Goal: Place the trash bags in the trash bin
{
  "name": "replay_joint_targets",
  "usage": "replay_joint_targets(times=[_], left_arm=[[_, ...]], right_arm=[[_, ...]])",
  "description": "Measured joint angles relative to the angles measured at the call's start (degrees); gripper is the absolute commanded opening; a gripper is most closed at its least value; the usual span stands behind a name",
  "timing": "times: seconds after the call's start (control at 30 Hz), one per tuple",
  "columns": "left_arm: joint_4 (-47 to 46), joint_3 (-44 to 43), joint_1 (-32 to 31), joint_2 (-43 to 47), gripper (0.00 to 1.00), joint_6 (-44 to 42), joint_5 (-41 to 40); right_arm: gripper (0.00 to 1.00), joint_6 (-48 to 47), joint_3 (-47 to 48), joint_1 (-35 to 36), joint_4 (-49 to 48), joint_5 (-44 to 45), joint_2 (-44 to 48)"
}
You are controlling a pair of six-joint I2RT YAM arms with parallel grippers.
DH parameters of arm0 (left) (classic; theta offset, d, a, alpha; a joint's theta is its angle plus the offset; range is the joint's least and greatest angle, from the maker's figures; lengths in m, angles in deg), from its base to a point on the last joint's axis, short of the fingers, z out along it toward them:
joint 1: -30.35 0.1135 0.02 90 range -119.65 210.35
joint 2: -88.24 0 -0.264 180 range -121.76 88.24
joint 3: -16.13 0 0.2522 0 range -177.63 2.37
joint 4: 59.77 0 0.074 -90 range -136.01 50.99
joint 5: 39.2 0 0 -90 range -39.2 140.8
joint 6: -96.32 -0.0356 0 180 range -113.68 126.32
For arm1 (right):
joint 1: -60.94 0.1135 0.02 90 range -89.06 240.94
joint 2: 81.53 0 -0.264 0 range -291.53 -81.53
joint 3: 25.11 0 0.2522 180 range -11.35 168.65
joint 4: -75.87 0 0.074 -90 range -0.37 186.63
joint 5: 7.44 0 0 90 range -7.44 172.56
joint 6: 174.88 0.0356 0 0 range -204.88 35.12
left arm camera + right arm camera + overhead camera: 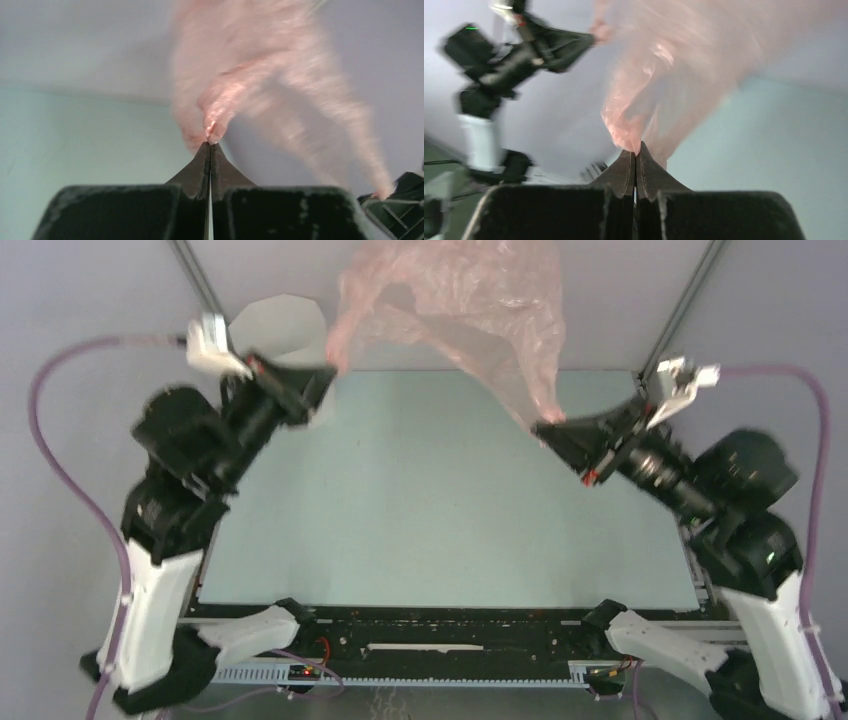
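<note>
A pale-pink translucent trash bag [470, 300] hangs stretched between both grippers above the table's far edge, blurred by motion. My left gripper [330, 372] is shut on one end of the trash bag [220, 110], pinched at the fingertips [210, 145]. My right gripper [540, 428] is shut on the other end of the trash bag [639, 115], at its tips [637, 148]. The white trash bin [278, 328] stands at the far left, just behind my left gripper, partly hidden by it.
The pale green table mat [440, 510] spreads between the two arms. Grey frame struts run off at the far left [195, 275] and far right [690, 300]. The left arm [519, 50] shows in the right wrist view.
</note>
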Motion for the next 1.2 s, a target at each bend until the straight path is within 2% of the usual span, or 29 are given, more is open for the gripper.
replay_joint_targets(times=[0.07, 0.13, 0.2, 0.23, 0.3, 0.37, 0.43, 0.5, 0.6, 0.7, 0.73, 0.77, 0.83, 0.9, 1.0, 1.07, 1.13, 1.2], left_arm=[[-1.7, 18.3, 0.9, 10.6, 0.00, 2.1, -1.2], [-2.2, 37.7, 2.6, 17.0, 0.00, 5.3, 0.4], [-2.4, 53.5, 3.6, 15.6, 0.00, 8.2, 4.1], [-1.2, 60.8, 3.7, 12.5, 0.00, 9.5, 6.4], [2.9, 68.4, 3.6, 7.1, 0.00, 10.6, 8.6], [8.9, 69.0, 3.9, 7.5, 0.00, 10.7, 9.2], [12.6, 60.1, 5.0, 7.4, 0.00, 9.4, 9.5], [13.5, 43.9, 6.0, 2.6, 0.00, 7.4, 10.2], [11.5, 12.7, 6.9, -9.5, 0.00, 4.6, 12.4], [10.4, -15.6, 6.6, -19.5, 0.00, 3.8, 14.5], [8.0, -20.9, 6.4, -20.3, 0.00, 3.7, 14.7], [6.2, -22.2, 6.0, -18.7, 0.00, 3.3, 14.5], [2.7, -14.5, 5.4, -10.6, 0.00, 2.9, 13.0], [0.4, 1.3, 5.2, 0.6, 0.00, 3.8, 10.3], [-3.5, 27.9, 6.4, 16.1, 0.00, 6.8, 8.1], [-5.6, 43.6, 6.6, 19.6, 0.00, 9.3, 9.2], [-6.0, 58.8, 6.6, 18.3, 0.00, 12.0, 11.0], [-3.4, 69.3, 6.6, 14.1, 0.00, 13.8, 12.5]], right_arm=[[0.00, 1.1, -15.7, -0.3, -2.3, 4.1, 9.7], [0.00, 3.9, -32.6, -1.5, -4.1, 5.7, 16.5], [0.00, 8.6, -52.6, -2.0, -7.5, 4.7, 17.5], [0.00, 9.9, -57.4, -2.0, -7.3, 4.5, 16.9], [0.00, 14.7, -70.8, -0.1, -6.7, 4.9, 14.6], [0.00, 17.5, -76.8, 2.0, -1.7, 4.9, 16.7], [0.00, 17.7, -73.6, 1.5, 0.5, 5.0, 18.8], [0.00, 16.1, -61.0, -3.1, 1.5, 3.8, 16.2], [0.00, 12.7, -34.9, -11.0, 2.4, -0.4, 6.1], [0.00, 8.5, -4.8, -13.4, 4.0, -0.9, -5.2], [0.00, 6.9, 1.9, -12.1, 4.0, -0.7, -7.0], [0.00, 5.3, 6.3, -10.2, 3.4, -0.5, -7.3], [0.00, 2.9, 6.4, -7.5, 1.9, -0.5, -3.8], [0.00, 1.5, -2.3, -6.4, 0.0, -0.2, 3.0], [0.00, 1.6, -23.6, -7.2, -3.0, 0.3, 14.2], [0.00, 2.8, -37.7, -7.3, -4.0, -0.3, 16.4], [0.00, 4.9, -51.6, -7.2, -3.3, -1.1, 14.3], [0.00, 6.8, -61.5, -6.8, -0.7, -1.2, 10.8]])
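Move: The left hand grips one rim corner of the pink trash bag, whose billowing body lies about 12 cm ahead, 12 cm to its right and a little higher; bare table is some 55 cm below. The trash bin stands about 38 cm ahead of this hand, 20 cm left and 41 cm lower. From the right hand, gripping the opposite corner, the bag's body is about 20 cm ahead, 12 cm left and slightly above. Down, up and down again, both arms whip the bag nearly in step: a plunge of about 45 cm towards the table with the fingers tipping down some 60 degrees, a swing back up to roughly the starting height with the fingers levelling, then a second plunge of about 40 cm. The upswing bows forward; both grippers stay shut on their rim corners. ##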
